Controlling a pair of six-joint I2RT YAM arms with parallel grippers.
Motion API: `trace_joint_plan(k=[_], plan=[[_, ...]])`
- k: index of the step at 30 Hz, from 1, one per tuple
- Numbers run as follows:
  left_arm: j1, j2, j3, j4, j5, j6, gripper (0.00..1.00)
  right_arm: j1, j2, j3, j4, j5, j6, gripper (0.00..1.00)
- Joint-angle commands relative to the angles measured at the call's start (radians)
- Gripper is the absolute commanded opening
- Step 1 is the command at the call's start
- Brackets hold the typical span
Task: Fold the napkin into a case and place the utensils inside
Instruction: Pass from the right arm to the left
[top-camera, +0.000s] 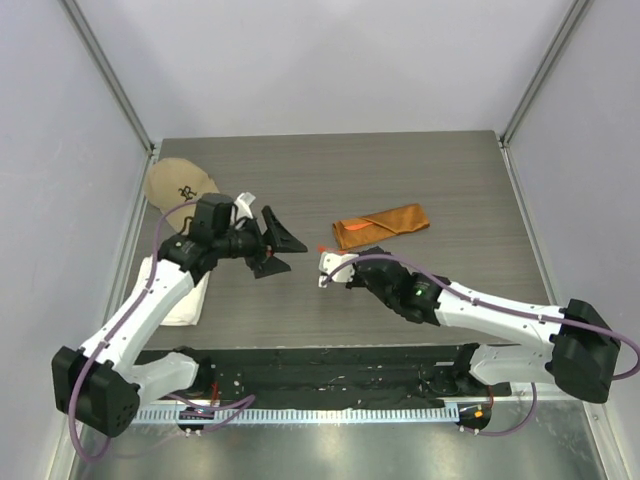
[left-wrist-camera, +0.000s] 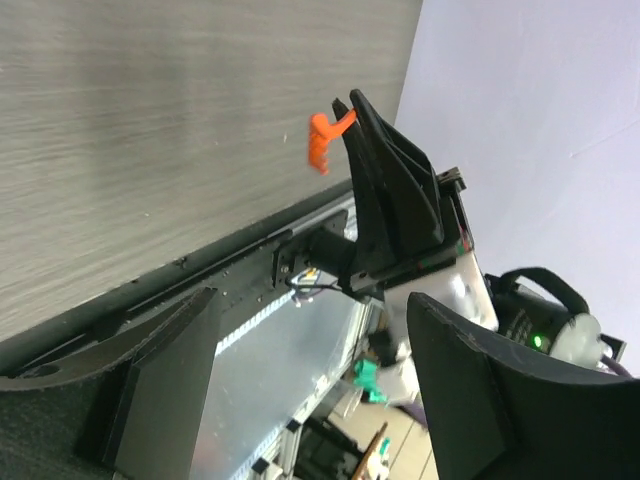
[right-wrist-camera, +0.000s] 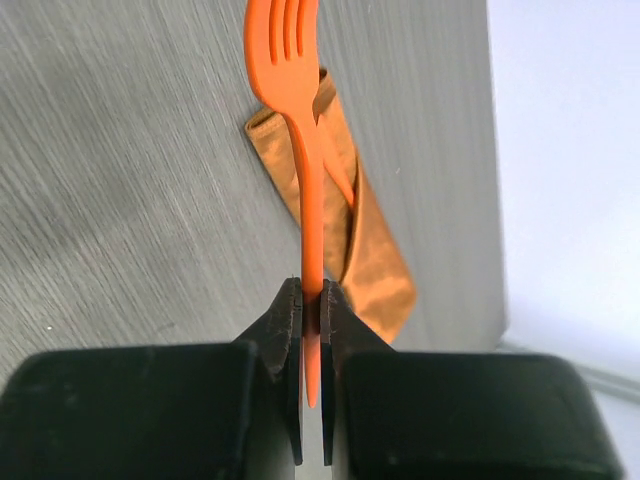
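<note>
The napkin lies folded as a narrow rust-orange case (top-camera: 381, 225) (right-wrist-camera: 372, 262) right of the table's middle. A thin bright-orange utensil (right-wrist-camera: 341, 186) rests in its fold. My right gripper (top-camera: 333, 262) (right-wrist-camera: 311, 290) hovers just near and left of the case, shut on the handle of an orange fork (right-wrist-camera: 305, 150) (top-camera: 323, 248) (left-wrist-camera: 324, 140). The fork's tines point toward my left gripper. My left gripper (top-camera: 281, 249) (left-wrist-camera: 310, 385) hangs left of the right one, jaws wide open with nothing between them, facing the right gripper (left-wrist-camera: 392, 205).
A tan cap (top-camera: 180, 184) sits at the back left. A thick white towel (top-camera: 183, 292) lies under the left arm near the left edge. The dark wood-grain table (top-camera: 450, 170) is walled on three sides.
</note>
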Motion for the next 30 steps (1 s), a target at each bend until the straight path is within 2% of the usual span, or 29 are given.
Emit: trace_joint_plan(k=[1, 3, 7, 10, 14, 22, 30], plan=[[-0.098, 0.063, 0.023, 0.082, -0.031, -0.101, 0.78, 0.04, -0.037, 0.007, 0.044, 0.023, -0.139, 0.01], [-0.119, 0.105, 0.034, 0.09, -0.056, -0.117, 0.72, 0.06, -0.04, 0.012, 0.046, 0.024, -0.159, 0.01], [-0.136, 0.146, 0.023, 0.119, -0.073, -0.137, 0.7, 0.083, -0.051, -0.005, 0.052, 0.017, -0.171, 0.01], [-0.152, 0.18, 0.037, 0.119, -0.076, -0.118, 0.63, 0.085, -0.052, -0.019, 0.059, 0.015, -0.182, 0.01], [-0.164, 0.22, 0.052, 0.11, -0.081, -0.106, 0.46, 0.086, -0.058, -0.025, 0.061, 0.007, -0.201, 0.01], [-0.198, 0.258, 0.091, 0.081, -0.126, -0.083, 0.45, 0.088, -0.063, -0.026, 0.058, -0.026, -0.199, 0.01], [-0.199, 0.251, 0.091, 0.075, -0.154, -0.063, 0.18, 0.102, -0.072, -0.029, 0.058, -0.036, -0.193, 0.01]])
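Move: The fork, held by its handle in the right fingers, has its middle about 12 cm right of the left hand, 5 cm ahead and 7 cm below it; from the right hand it is roughly 4 cm left and a touch higher. The left fingertips are some 16 cm left of the right hand, 5 cm back and 8 cm up. The folded napkin lies about 15 cm ahead of the right hand, 5 cm right and 14 cm below. Rightward and down, about 5 cm each way, the left hand comes in to the fork's head with a slight tilt of the wrist, its wide-open fingers closing most of the way around the tines but not fully shut. To meet it, the right hand keeps its grip on the handle and eases back and left some 3 cm, turning about 10 degrees counter-clockwise. ##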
